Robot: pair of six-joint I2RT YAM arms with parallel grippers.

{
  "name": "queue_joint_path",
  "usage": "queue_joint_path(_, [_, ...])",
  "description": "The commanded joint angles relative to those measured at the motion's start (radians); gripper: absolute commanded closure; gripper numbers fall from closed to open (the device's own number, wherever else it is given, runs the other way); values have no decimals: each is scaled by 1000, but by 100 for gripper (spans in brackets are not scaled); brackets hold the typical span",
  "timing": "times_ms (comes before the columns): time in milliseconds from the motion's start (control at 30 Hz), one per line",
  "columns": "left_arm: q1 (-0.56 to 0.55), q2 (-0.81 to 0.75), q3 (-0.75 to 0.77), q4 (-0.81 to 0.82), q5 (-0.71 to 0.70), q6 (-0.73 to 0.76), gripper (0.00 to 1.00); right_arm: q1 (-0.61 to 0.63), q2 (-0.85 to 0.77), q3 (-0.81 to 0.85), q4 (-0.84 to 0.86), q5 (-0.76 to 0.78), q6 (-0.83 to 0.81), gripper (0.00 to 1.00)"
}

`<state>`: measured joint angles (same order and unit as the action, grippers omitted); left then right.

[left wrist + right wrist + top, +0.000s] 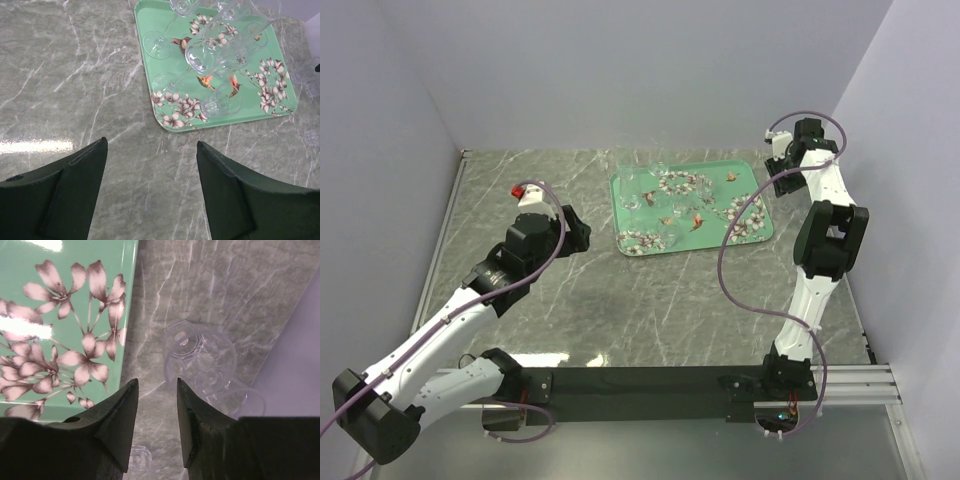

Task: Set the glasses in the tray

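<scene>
The teal flowered tray lies at the far middle of the table, and several clear glasses are on it. In the left wrist view a stemmed glass stands upright on the tray. My left gripper hovers open over bare table, short of the tray's near corner. My right gripper is off the tray's right edge, fingers a narrow gap apart with nothing between the tips. A clear glass sits on the table just ahead and to the right of them.
A second clear glass piece shows low between the right fingers. The side wall stands close to the right of the loose glasses. More clear glass lies on the table right of the tray. The right arm reaches along the right wall.
</scene>
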<state>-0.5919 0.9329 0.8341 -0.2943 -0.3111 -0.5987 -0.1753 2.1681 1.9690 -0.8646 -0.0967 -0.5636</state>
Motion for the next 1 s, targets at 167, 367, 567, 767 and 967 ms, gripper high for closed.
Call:
queue_joint_path(167, [4,-23,3,9,6,-15,23,-16,56,4,36,31,14,60])
queue_joint_path(367, [6,-37,-4,1,1,-29,23,-16,90,33,29,25,5,69])
queue_joint_path(567, [6,-54,-13,0,-5,-44,23,-16,78,30,39,17,-9,99])
queue_joint_path(767, [6,-45,-7,4,-2,-44,23,-16,32,22,81,2,-18,100])
queue_joint_path(967, [6,-32,0,11,3,-36,23,-3,-24,47,96,-40,-62,100])
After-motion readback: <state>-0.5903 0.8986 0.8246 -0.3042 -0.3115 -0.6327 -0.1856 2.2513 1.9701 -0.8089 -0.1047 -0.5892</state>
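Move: The glass to take stands beyond the tray's right edge. Its middle is about 2 cm ahead of the right gripper, 4 cm to its right and 8 cm below. A second glass stands some 9 cm to the right and 1 cm back, by the wall, and a third about 15 cm back and 3 cm right; the tray's middle is roughly 24 cm left and 2 cm back. From the left gripper the target glass lies about 21 cm ahead, 58 cm right and 20 cm lower. Lower the right gripper about 4.5 cm onto the near glass beside the tray, easing 1 cm to the right so that the left side of its rim comes between the fingers. Close them from just under half open to nearly shut, pinching the glass wall, then keep the grip and start up and forward, about 1 cm each way. ##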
